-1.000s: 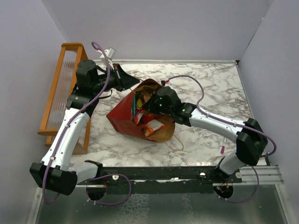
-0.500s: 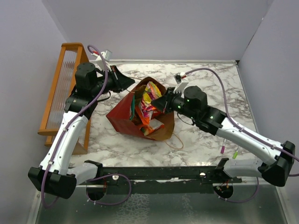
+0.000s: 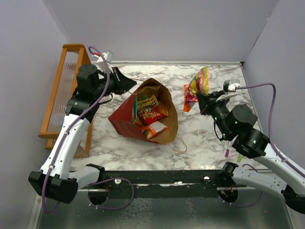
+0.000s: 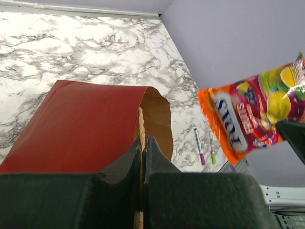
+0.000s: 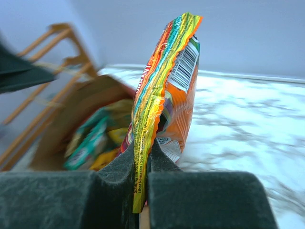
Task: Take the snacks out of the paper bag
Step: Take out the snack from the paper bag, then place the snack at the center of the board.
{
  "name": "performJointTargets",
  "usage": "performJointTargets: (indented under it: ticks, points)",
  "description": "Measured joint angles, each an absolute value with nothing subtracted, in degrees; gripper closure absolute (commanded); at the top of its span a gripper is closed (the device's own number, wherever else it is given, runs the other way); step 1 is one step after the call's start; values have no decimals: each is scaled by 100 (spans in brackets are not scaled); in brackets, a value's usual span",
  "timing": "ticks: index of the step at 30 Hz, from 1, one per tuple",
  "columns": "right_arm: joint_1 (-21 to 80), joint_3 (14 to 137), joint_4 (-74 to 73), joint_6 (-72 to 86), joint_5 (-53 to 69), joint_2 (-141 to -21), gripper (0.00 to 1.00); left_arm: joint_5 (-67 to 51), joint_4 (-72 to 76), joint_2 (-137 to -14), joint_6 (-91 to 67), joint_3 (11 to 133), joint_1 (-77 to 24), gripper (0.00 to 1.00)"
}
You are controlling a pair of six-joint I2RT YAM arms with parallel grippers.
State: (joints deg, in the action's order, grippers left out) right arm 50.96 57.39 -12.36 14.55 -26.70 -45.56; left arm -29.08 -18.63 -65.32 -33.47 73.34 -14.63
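Observation:
The dark red paper bag [image 3: 125, 115] lies on its side mid-table, its brown mouth open toward the right, with several snacks [image 3: 149, 110] inside. My left gripper [image 3: 127, 84] is shut on one of the bag's tan handles and holds it up. My right gripper [image 3: 202, 101] is shut on the edge of an orange and multicoloured candy packet [image 3: 197, 87], held in the air to the right of the bag. The packet also shows in the right wrist view [image 5: 167, 90] and in the left wrist view [image 4: 252, 109].
An orange wooden rack [image 3: 64, 90] stands along the left edge. A pink pen [image 3: 227, 152] and a green pen [image 3: 239, 157] lie at the front right, also seen in the left wrist view [image 4: 198, 146]. The bag's other tan handle [image 3: 178, 143] trails toward the front.
My right gripper has pulled the candy packet out of the bag and carried it up and to the right. My left gripper has kept its hold on the bag handle.

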Motion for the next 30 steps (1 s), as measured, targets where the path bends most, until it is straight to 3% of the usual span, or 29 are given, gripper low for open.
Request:
performJointTargets:
  ticks: [4,8,16,24,30]
  points:
    - [5063,5461,-954,1083,-4423,-4735,99,-2904,-1872,-6532,-3328,7336,-1463,100]
    - [4580,5321,-838,985,-4899,-5461,99,-2902,-1898,-6543,-3304,7336,-1463,100]
    - [1994,5430,-725,2246,-2958,-7188,99,-2899,-1905,-6600,-3286,7338,-1463,100]
    - [668,5511,943,3457,-554,-8910,99,-2910,-1907,-6676,-3310,7349,-1463,100]
    - [-145,6567,2176,4558,945,-10879,99,-2915,-1905,-6676,-3343,7349,-1463,100]
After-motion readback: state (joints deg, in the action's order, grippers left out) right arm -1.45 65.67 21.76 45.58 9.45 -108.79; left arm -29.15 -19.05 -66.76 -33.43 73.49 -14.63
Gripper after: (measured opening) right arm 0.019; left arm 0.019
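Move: The right hand already holds the snack up in the air. The open marble near the table's far right corner, where it is being taken, lies about 33 cm ahead of the hand, 12 to its right and 35 below. The paper bag is some 22 cm to the hand's left, 3 ahead and 27 below, and the purple marker 7 back, 18 right and 36 below. From the left hand that open spot is roughly 26 cm ahead, 36 right and 35 below. Keeping its pinch on the snack's edge, the right hand swings away from the paper bag to the right, then drives mainly forward and down towards the far right of the table, about 30 cm forward, 24 down and 14 right in all, still travelling at the end. On the way the wrist turns clockwise and tips its fingers down some 30 degrees, later rolling its left side up, while the left hand stays almost in place with its fingers shut on the bag's twisted handle. ##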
